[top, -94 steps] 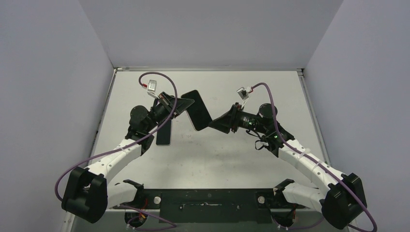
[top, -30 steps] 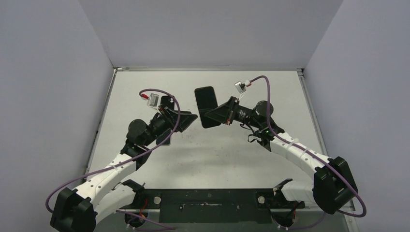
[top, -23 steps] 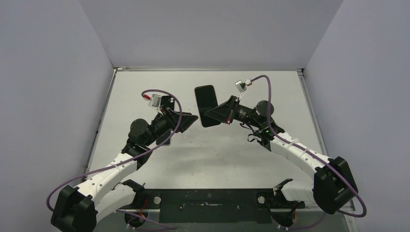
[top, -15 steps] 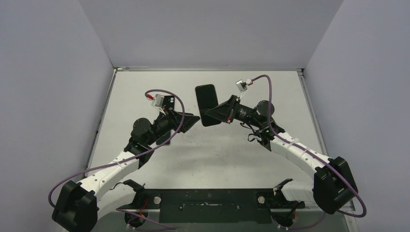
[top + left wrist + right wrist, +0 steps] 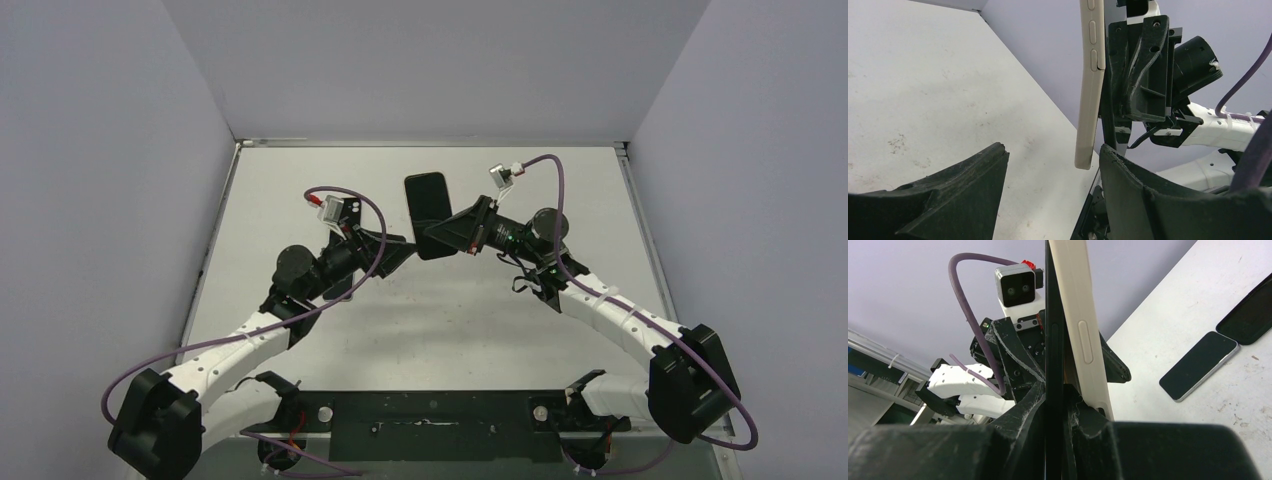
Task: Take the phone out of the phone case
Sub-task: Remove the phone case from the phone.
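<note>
My right gripper (image 5: pixel 430 236) is shut on the phone (image 5: pixel 425 198), a thin black slab held upright above the table. In the right wrist view the phone's dark edge (image 5: pixel 1054 350) is pinched between the fingers. The cream phone case (image 5: pixel 1075 325) stands off beside it, outside one finger. My left gripper (image 5: pixel 398 250) is open just below and to the left of the phone. In the left wrist view the case's lower end (image 5: pixel 1088 150) hangs between the open fingers (image 5: pixel 973 190), close to the right one without touching it. The right gripper (image 5: pixel 1138 65) shows behind the case.
Two other things lie flat on the table at the left: a silver-edged phone (image 5: pixel 1198 365), mostly under my left arm (image 5: pixel 342 288) in the top view, and an empty black phone case. Walls close in the table on three sides.
My left gripper has crept to the right, toward the lower end of the held phone. The right gripper has kept the phone almost still.
</note>
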Controlling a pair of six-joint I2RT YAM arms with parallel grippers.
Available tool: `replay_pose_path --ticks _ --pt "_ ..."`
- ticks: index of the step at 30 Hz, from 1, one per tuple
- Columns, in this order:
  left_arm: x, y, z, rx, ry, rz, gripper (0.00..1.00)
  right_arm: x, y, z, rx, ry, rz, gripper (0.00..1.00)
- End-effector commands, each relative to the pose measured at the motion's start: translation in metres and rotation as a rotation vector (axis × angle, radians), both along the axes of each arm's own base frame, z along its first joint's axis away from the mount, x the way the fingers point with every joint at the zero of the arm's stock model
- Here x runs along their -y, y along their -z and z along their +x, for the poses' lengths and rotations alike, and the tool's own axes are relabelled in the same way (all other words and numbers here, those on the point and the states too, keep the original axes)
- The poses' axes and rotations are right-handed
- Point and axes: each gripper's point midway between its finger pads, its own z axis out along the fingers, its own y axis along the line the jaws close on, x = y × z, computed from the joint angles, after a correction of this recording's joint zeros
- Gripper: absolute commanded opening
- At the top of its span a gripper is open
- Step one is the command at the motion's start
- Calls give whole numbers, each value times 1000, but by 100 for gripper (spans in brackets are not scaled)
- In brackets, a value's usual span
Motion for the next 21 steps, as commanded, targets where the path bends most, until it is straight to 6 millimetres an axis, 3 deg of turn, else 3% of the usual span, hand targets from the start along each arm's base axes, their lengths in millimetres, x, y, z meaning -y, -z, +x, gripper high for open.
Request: replay_pose_path --ticks 1,7,15,18,21 --pt "6 -18 -9 78 48 -36 65 5 -59 -7 176 11 113 0" --pt "8 -20 -3 74 35 -48 59 0 -58 -14 186 -21 107 0" --pt "16 -44 1 118 60 -95 48 -4 -52 -21 191 -48 81 0" --pt "15 -49 4 116 45 -104 37 -5 -48 -22 187 -56 69 0" --pt "12 -50 11 102 9 -101 19 -6 -41 -24 177 -61 51 0"
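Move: The light phone case, split slightly away from the phone on its underside, has its middle about 5 cm to the right of the left hand, 2 cm ahead and 3 cm above; its near lower corner hangs just off the open left fingertips. The phone lies against it, its middle some 5 cm right, 2 cm ahead and 4 cm above the left hand. The right hand already pinches the phone, the case's middle about 2 cm ahead, 1 cm to its left and 1 cm above. Rightward by about 1.5 cm, dipping slightly and then rising some 1.5 cm at the end, the left hand brings its fingers around the near lower corner of the light case and closes them from about two-thirds open to roughly a quarter, one finger going into the gap beside the phone. The right hand keeps its pinch on the phone and eases about 1 cm back and to the left, towards the left hand. ##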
